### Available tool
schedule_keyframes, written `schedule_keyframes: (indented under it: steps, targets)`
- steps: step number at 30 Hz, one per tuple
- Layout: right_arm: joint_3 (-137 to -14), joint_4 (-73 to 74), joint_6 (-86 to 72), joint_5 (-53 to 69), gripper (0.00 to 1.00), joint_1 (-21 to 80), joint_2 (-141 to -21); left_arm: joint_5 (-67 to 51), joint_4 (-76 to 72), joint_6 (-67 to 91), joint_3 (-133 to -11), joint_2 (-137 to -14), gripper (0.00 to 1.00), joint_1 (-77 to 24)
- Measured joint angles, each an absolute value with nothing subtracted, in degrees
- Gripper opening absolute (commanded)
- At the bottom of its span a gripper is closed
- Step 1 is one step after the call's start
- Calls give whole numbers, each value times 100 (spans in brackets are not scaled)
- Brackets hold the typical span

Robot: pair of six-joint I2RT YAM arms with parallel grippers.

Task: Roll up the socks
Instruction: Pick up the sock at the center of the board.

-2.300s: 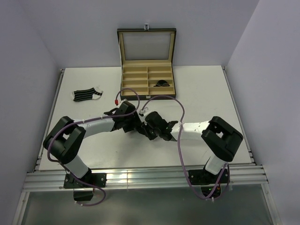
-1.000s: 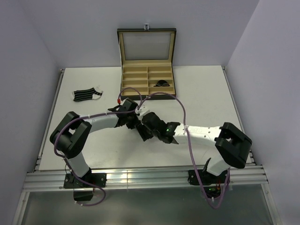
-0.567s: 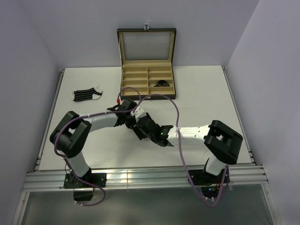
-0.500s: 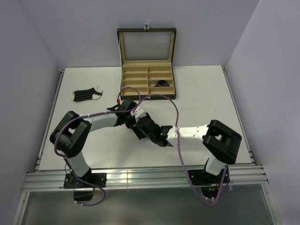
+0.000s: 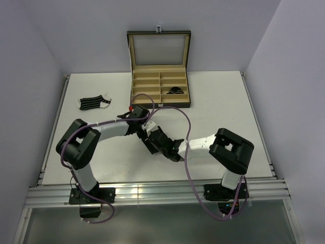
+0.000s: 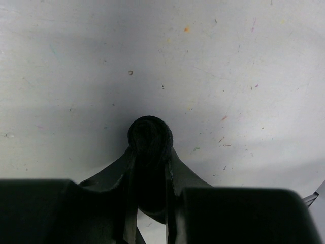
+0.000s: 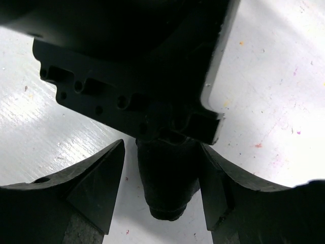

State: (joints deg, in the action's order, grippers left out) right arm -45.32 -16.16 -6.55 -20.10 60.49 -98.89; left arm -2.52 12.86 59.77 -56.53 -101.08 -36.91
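Observation:
A plain black sock [image 6: 149,133] is pinched in my left gripper [image 6: 150,152], and its rolled end sticks out past the fingertips just above the white table. In the right wrist view the same sock [image 7: 167,195] hangs below the left gripper's body [image 7: 137,76]. My right gripper [image 7: 162,152] stands open around it, one finger on each side. In the top view both grippers meet at mid-table, left gripper [image 5: 145,133] and right gripper [image 5: 155,143], and they hide the sock. A striped sock [image 5: 94,102] lies flat at the left. A rolled sock [image 5: 175,91] sits in the box.
The black box [image 5: 160,105] with tan compartments stands open at the back middle, its lid [image 5: 159,51] upright. Purple cables [image 5: 167,108] loop over both arms. The table's front rail [image 5: 152,193] runs by the arm bases.
My right arm has swung left and its gripper has slid in closer under the left gripper, around the black sock. The left gripper has closed on the sock and barely moved.

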Motion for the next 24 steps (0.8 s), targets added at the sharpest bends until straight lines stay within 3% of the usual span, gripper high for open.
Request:
schedule_keyframes:
  steps: [8, 11, 12, 14, 15, 18, 22, 24]
  targets:
    - [-4665, -1697, -646, -2102, 61, 6040, -10219, -504, 1413, 5817, -5822, -10237, 0, -3603]
    - [-4727, -1673, -631, -2174, 49, 6034, -10278, -528, 1417, 5776, -5826, -10239, 1, -3590]
    - [-4737, -1669, -617, -2209, 37, 6031, -10296, -528, 1422, 5765, -5826, -10239, 2, -3586]
    - [-4777, -1619, -572, -2252, 23, 6025, -10322, -523, 1424, 5758, -5828, -10239, 4, -3570]
    - [-4797, -1584, -561, -2265, 13, 6025, -10324, -526, 1422, 5754, -5830, -10239, 6, -3562]
    - [-4875, -1455, -548, -2263, 0, 6025, -10342, -543, 1424, 5747, -5833, -10239, 15, -3546]
    - [-4934, -1313, -552, -2239, 0, 6023, -10342, -587, 1435, 5739, -5837, -10239, 25, -3514]
    - [-4967, -1223, -561, -2211, 0, 6020, -10337, -602, 1476, 5714, -5850, -10237, 36, -3472]
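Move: The rolled sock at the board's center is between the right hand's open fingers, its middle about 1 cm ahead, 1 cm left and 1 cm below. The left hand already grips it, its middle roughly 2 cm back, 1 cm to the right and 1 cm below. From the right hand, the box is some 22 cm ahead and 4 cm right, and the striped sock about 17 cm ahead and 25 cm left. The right hand sinks about 1.5 cm, eases 1 cm forward and pinches the rolled sock, still left-held. ##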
